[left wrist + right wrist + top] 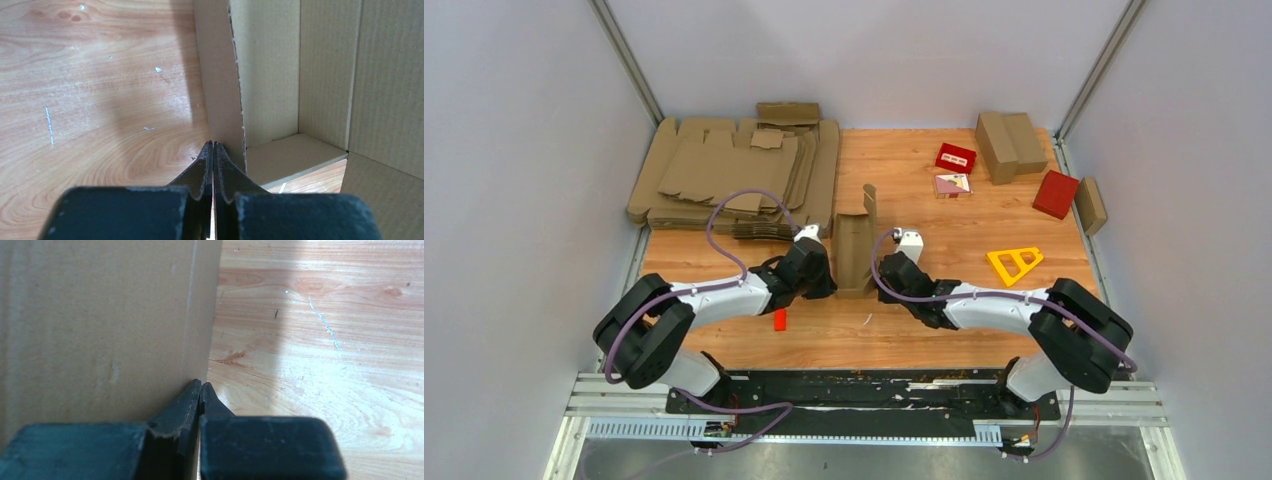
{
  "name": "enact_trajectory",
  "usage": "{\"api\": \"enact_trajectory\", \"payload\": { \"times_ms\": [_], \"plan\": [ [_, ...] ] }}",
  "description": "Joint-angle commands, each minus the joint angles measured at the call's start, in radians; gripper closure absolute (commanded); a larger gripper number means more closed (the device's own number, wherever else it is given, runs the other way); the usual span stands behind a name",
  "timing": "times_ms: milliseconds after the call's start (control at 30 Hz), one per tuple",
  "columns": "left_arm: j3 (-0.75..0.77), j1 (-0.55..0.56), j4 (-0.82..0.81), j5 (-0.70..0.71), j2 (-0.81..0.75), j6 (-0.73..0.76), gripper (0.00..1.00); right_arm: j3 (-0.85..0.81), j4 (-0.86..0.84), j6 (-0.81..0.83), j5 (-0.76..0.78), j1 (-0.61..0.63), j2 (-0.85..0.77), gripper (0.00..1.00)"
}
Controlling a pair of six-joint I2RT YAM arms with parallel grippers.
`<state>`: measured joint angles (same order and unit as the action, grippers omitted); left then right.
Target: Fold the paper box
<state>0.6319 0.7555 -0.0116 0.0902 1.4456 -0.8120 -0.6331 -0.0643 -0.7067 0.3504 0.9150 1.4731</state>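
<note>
The paper box (pixel 856 250) is a brown cardboard blank, partly folded, standing upright in the middle of the table with one flap sticking up at its far end. My left gripper (pixel 829 278) is shut with nothing between its fingers. In the left wrist view its tips (pixel 213 145) rest against the edge of a side wall of the box (pixel 270 75), whose open inside shows. My right gripper (pixel 884 272) is shut too and holds nothing. Its tips (pixel 201 385) sit at the corner of the box's outer wall (pixel 100 315).
A stack of flat cardboard blanks (pixel 724 175) lies at the back left. Folded brown boxes (pixel 1009 140), two red boxes (pixel 955 157) (pixel 1056 193) and a yellow triangular frame (pixel 1014 263) lie on the right. A small red piece (pixel 779 320) sits beside the left arm.
</note>
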Motion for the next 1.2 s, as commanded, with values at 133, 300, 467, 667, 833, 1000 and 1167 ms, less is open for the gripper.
{"api": "enact_trajectory", "payload": {
  "times_ms": [133, 300, 467, 667, 833, 1000, 1167],
  "plan": [
    [0.006, 0.057, -0.06, 0.034, -0.007, -0.086, 1.0, -0.107, 0.058, -0.091, 0.069, 0.041, 0.052, 1.0],
    [0.001, 0.057, -0.022, 0.054, -0.051, -0.055, 1.0, -0.079, 0.108, -0.046, 0.101, 0.037, -0.041, 1.0],
    [-0.035, 0.057, 0.03, 0.067, -0.135, -0.013, 1.0, 0.015, 0.121, 0.024, 0.087, 0.021, -0.226, 1.0],
    [-0.025, 0.032, 0.132, 0.059, -0.228, 0.095, 1.0, 0.118, 0.21, 0.106, 0.033, 0.015, -0.47, 0.96],
    [0.02, -0.01, 0.108, -0.062, -0.233, 0.23, 0.96, 0.168, 0.321, 0.214, -0.043, 0.016, -0.736, 0.83],
    [0.11, -0.048, 0.14, -0.084, -0.174, 0.3, 0.65, 0.107, 0.493, 0.259, -0.022, 0.016, -0.897, 0.62],
    [0.166, -0.057, 0.132, -0.094, -0.107, 0.327, 0.45, 0.067, 0.58, 0.266, -0.026, 0.016, -0.96, 0.56]
  ]
}}
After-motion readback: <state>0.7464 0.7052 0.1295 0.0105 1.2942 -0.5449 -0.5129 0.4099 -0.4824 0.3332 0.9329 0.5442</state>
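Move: The paper box's tray lies between the hands, its middle some 5 cm ahead and 4 cm to the right of the left hand, and about 5 cm ahead and 4 cm to the left of the right hand, 1 cm lower than both. Its upright lid panel centres about 7 cm ahead and 1 cm left of the right hand, 2 cm higher. From the left hand, the red block is 6 cm back and 9 cm left; the cardboard stack's middle is 18 cm ahead and 17 cm left. Both hands, shut and set against the box's outer sides near its close end, bear inward a moment longer by barely 1 cm, then let go of the walls: the right hand sweeps up about 13 cm, out to the right and back, its fingers tipping up some 15 degrees and opening nearly halfway. The left hand rises about 7 cm beside its wall, first easing back and left by a couple of centimetres and then coming forward and right again above the box's left edge, turning some 10 degrees clockwise, its fingers tilting up and opening about halfway. ##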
